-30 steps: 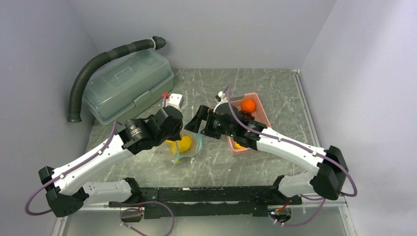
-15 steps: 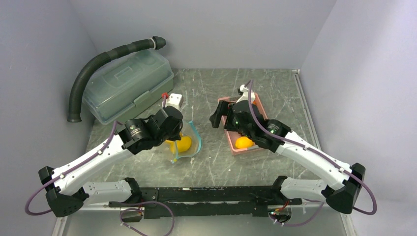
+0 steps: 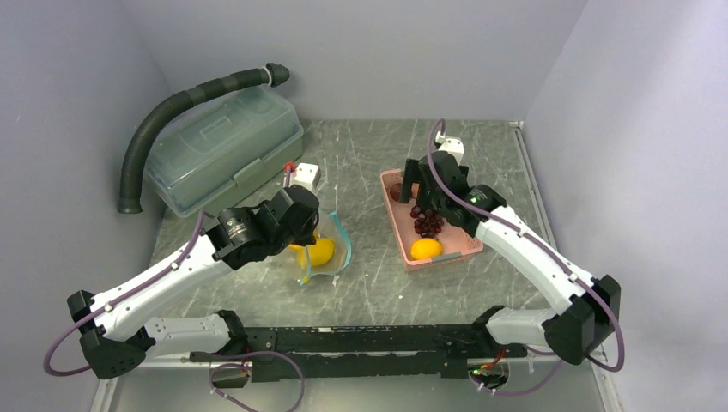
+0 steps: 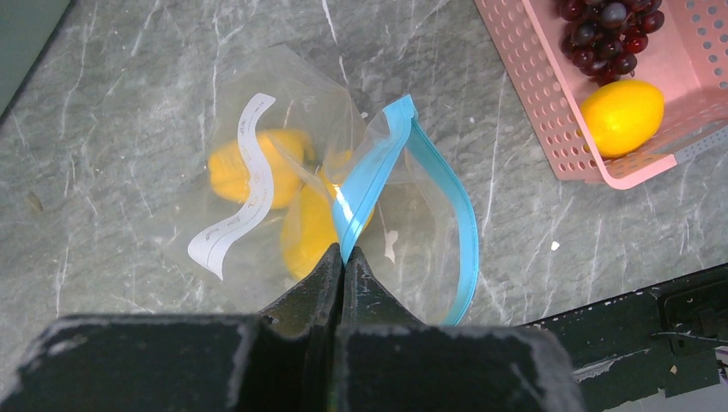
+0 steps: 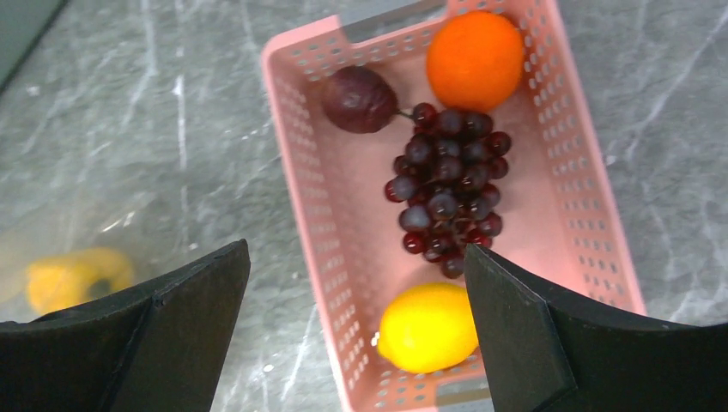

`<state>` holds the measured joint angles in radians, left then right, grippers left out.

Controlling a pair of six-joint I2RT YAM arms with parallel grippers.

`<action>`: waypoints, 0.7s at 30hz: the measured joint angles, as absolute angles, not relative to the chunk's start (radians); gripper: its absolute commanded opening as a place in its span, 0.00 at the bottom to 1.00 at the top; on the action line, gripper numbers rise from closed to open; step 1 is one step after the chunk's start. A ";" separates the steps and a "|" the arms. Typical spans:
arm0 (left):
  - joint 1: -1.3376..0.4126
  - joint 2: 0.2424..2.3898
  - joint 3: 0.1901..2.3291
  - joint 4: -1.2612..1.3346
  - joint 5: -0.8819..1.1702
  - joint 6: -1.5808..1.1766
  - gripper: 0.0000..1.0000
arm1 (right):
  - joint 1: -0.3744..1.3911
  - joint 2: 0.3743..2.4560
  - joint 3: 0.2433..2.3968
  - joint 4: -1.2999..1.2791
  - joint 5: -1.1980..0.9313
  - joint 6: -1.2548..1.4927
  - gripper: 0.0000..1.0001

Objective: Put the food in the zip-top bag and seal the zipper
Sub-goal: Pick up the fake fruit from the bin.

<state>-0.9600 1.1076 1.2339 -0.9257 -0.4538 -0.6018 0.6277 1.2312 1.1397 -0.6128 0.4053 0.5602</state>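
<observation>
The clear zip-top bag lies on the marble table, its mouth pulled up and gaping. My left gripper is shut on the near side of the teal zipper. Two yellow fruits lie inside the bag. My right gripper hangs open and empty over the pink basket. In the basket are an orange, a dark round fruit, a grape bunch and a yellow fruit. Seen from above, the right gripper hovers over the basket's far left corner.
A green-grey lidded box and a black corrugated hose sit at the back left. A small white block with a red tip is part of my left arm. Grey walls close in on three sides.
My right arm has swung away from the bag's mouth to the right and now hangs over the basket, still open. The left gripper has kept its hold on the zipper.
</observation>
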 measured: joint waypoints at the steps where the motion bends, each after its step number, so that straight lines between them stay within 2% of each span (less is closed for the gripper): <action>1: -0.960 1.108 1.234 -0.926 -0.454 -0.601 0.04 | 0.606 1.245 1.140 -0.612 0.403 0.546 0.99; 21: -0.960 1.108 1.234 -0.925 -0.454 -0.587 0.03 | 0.421 1.610 1.238 -0.555 0.403 0.392 0.99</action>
<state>-0.9600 1.1076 1.2339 -0.9249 -0.4538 -0.5865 0.4206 1.6096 1.2385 -0.5552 0.4030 0.3923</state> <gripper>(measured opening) 0.036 0.992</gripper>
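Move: The orange lies at the far end of the pink bin, about 15 cm ahead of the right gripper, 6 cm to its right and some 16 cm below. The grapes sit about 8 cm nearer than the orange, 5 cm right of the gripper; the purple fruit is 13 cm ahead and 3 cm left, the lemon about 4 cm back and 3 cm right. From the left gripper the orange is some 26 cm ahead and 33 cm to the right. Bring the open right gripper down into line with the orange: about 9 cm down, with 7 or 8 cm forward and some 5 cm right, passing over the grapes. Sink steeply at first, then flatten into a mostly forward reach, tipping the fingers about 10 degrees further down as the hand rolls slightly left side down. Keep the fingers wide and touch nothing yet. ##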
